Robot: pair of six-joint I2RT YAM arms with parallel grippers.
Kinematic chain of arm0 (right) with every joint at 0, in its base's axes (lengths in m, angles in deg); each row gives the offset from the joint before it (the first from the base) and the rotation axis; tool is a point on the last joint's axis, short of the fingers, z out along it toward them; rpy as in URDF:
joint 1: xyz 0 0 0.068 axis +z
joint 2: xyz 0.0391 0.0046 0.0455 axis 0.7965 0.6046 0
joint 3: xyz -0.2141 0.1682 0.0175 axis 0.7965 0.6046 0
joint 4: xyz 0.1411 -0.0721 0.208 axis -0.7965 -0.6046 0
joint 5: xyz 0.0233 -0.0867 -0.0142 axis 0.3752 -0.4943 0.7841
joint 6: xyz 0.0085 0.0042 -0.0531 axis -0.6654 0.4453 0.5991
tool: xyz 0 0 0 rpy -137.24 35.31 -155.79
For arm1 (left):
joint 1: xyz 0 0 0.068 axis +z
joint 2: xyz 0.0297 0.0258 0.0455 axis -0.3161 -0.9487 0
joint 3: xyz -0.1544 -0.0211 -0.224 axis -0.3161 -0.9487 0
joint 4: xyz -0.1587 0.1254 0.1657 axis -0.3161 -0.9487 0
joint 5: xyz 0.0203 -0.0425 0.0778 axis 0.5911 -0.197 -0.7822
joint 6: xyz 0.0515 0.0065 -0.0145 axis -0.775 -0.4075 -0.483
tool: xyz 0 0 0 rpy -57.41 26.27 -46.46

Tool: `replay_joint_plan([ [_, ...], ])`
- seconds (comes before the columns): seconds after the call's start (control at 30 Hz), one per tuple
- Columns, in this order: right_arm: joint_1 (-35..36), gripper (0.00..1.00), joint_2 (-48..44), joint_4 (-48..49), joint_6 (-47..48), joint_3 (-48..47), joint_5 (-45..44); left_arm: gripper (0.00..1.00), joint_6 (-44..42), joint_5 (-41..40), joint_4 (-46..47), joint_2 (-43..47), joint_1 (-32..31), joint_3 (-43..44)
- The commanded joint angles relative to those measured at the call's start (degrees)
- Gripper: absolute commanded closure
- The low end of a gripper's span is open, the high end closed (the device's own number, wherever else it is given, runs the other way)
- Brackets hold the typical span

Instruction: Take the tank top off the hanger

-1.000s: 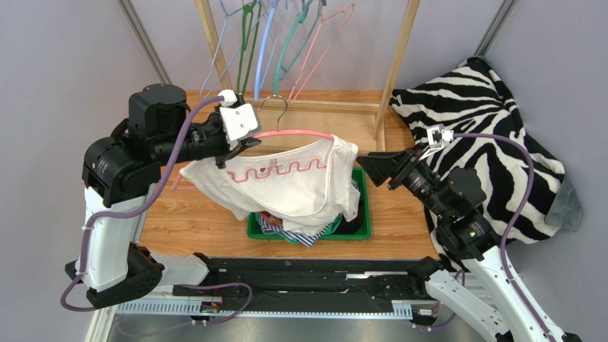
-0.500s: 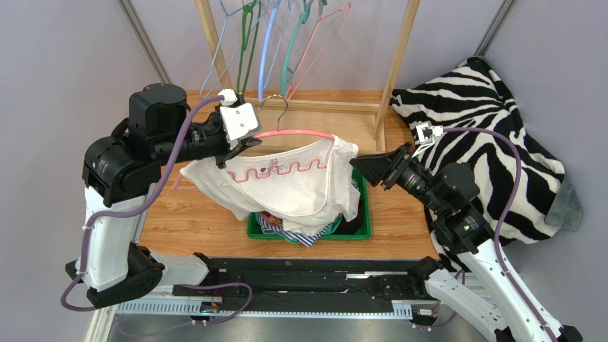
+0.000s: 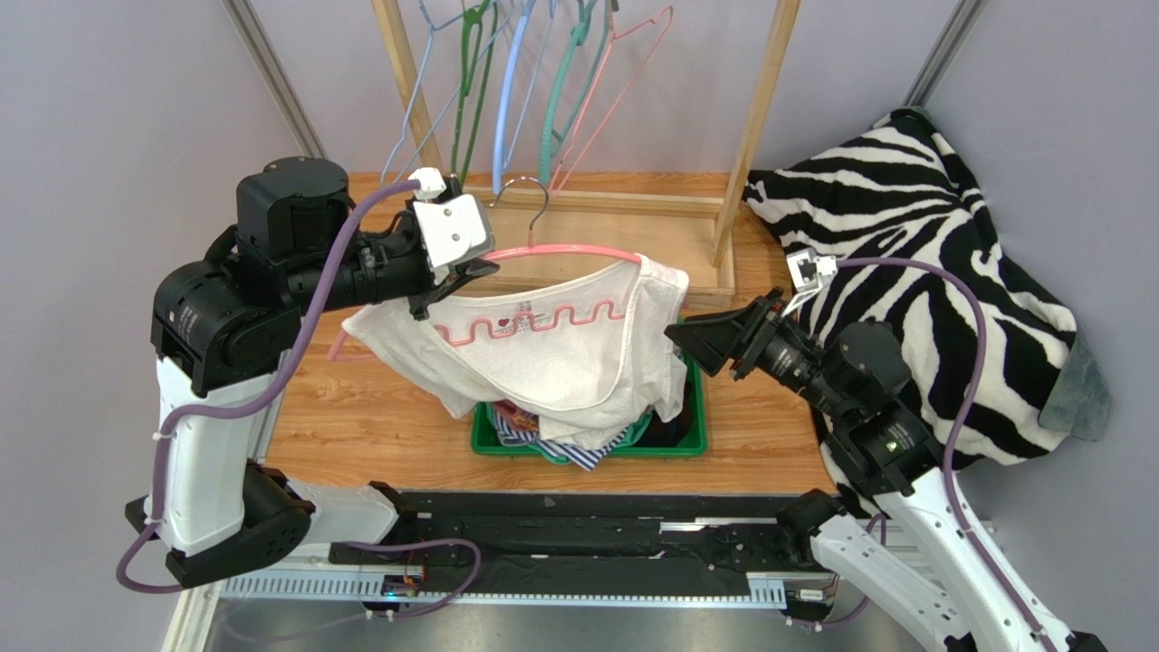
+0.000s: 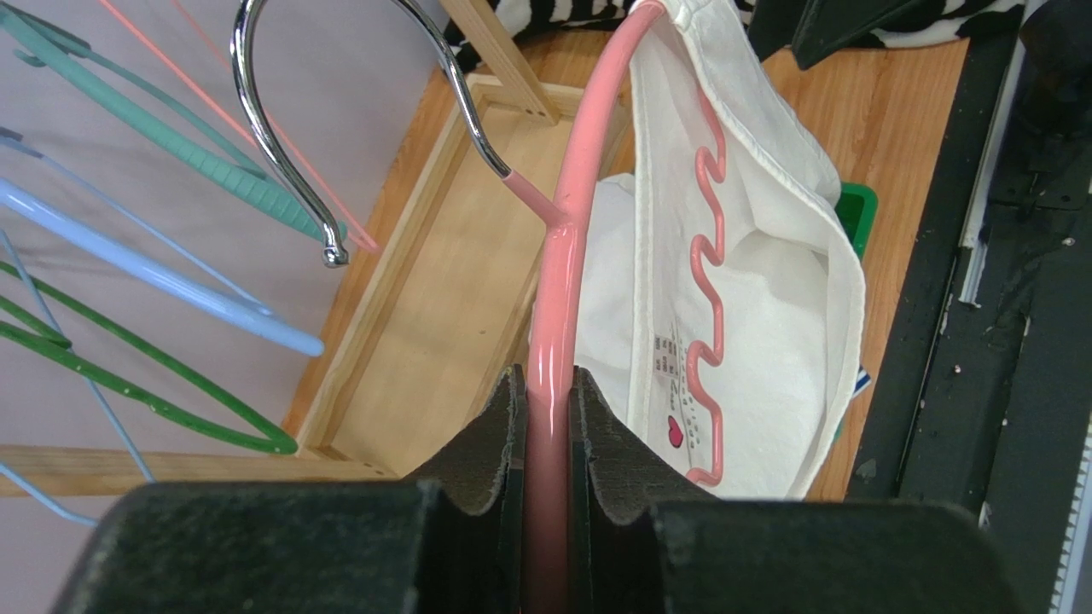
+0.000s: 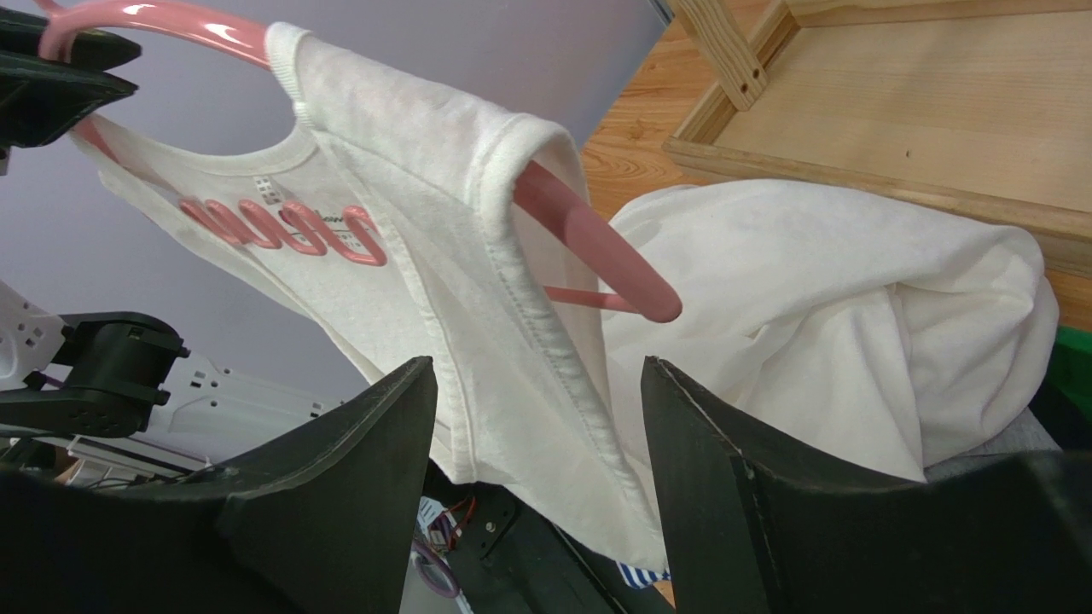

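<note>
A white tank top [image 3: 544, 360] hangs on a pink hanger [image 3: 572, 253] held in the air over the table. My left gripper [image 3: 469, 276] is shut on the hanger's bar just left of the metal hook; in the left wrist view its pads [image 4: 497, 435] squeeze the pink hanger [image 4: 564, 256], with the tank top [image 4: 756, 256] beyond. My right gripper [image 3: 676, 333] is open at the garment's right edge. In the right wrist view the tank top [image 5: 385, 218] drapes off the hanger's end [image 5: 583, 243], and its side hem hangs between the open fingers of the right gripper [image 5: 536, 367].
A green bin [image 3: 694, 435] under the tank top holds clothes, among them a blue-striped piece [image 3: 572, 446] and a white garment [image 5: 833, 320]. A wooden rack [image 3: 762, 95] with several coloured hangers [image 3: 504, 82] stands behind. A zebra-print blanket [image 3: 939, 245] lies at the right.
My right gripper has moved left, up to the tank top's right edge. The left gripper and hanger have barely shifted.
</note>
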Motion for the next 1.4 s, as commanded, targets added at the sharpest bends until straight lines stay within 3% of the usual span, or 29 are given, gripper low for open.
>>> replay_joint_plan([
  [0.0,0.1,0.36,2.6,4.3,0.8,-0.1,1.4,1.0,1.3,1.3,3.5,0.6,0.4,2.0],
  [0.13,0.2,0.4,4.6,7.3,-0.3,-0.4,3.0,1.0,1.3,1.3,3.4,0.6,0.4,1.7],
  [0.23,0.3,0.49,5.0,8.7,-0.9,-1.4,4.2,1.0,1.3,1.3,3.4,0.4,0.4,1.5],
  [0.33,0.4,0.73,4.9,10.6,-2.1,-2.4,6.5,1.0,1.3,1.3,3.4,0.1,0.5,1.6],
  [0.37,0.5,0.87,4.7,10.8,-2.3,-3.0,7.4,1.0,1.3,1.1,3.5,-0.1,0.5,1.5],
  [0.47,0.5,1.0,3.8,10.2,-1.9,-5.9,7.8,1.0,1.2,0.7,3.6,-0.5,0.6,1.3],
  [0.73,0.4,1.0,4.4,-3.8,7.2,-19.3,-4.2,1.0,0.5,0.6,3.2,0.5,1.0,0.1],
  [1.07,-0.3,1.0,5.3,-9.8,12.6,-21.9,-21.1,1.0,0.3,0.7,2.9,3.4,2.2,-1.2],
  [1.37,-4.2,1.0,5.2,-14.4,15.2,-24.1,-26.5,1.0,-0.6,0.6,2.9,5.0,2.6,0.3],
])
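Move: My right hand, open, has the near edge of the tank top's right strap just off its fingertips, about 2 cm left and 1 cm ahead at finger height. The hanger's right end, inside that strap, is roughly 3 cm ahead, 2 cm left and 3 cm above. The green basket lies some 8 cm back, 8 cm left and 25 cm below. From my left hand, already gripping the hanger, that strap is around 18 cm right, level ahead and 10 cm lower. My right hand eases about 2 cm left into the strap and pinches it shut between the fingers. I lift it steeply some 11 cm, then draw it right by about 9 cm and forward around 5 cm, sinking 4 cm, out past the hanger's right end as the wrist turns clockwise. My left hand keeps its grip on the hanger and drifts nearly 2 cm left, against the pull. ##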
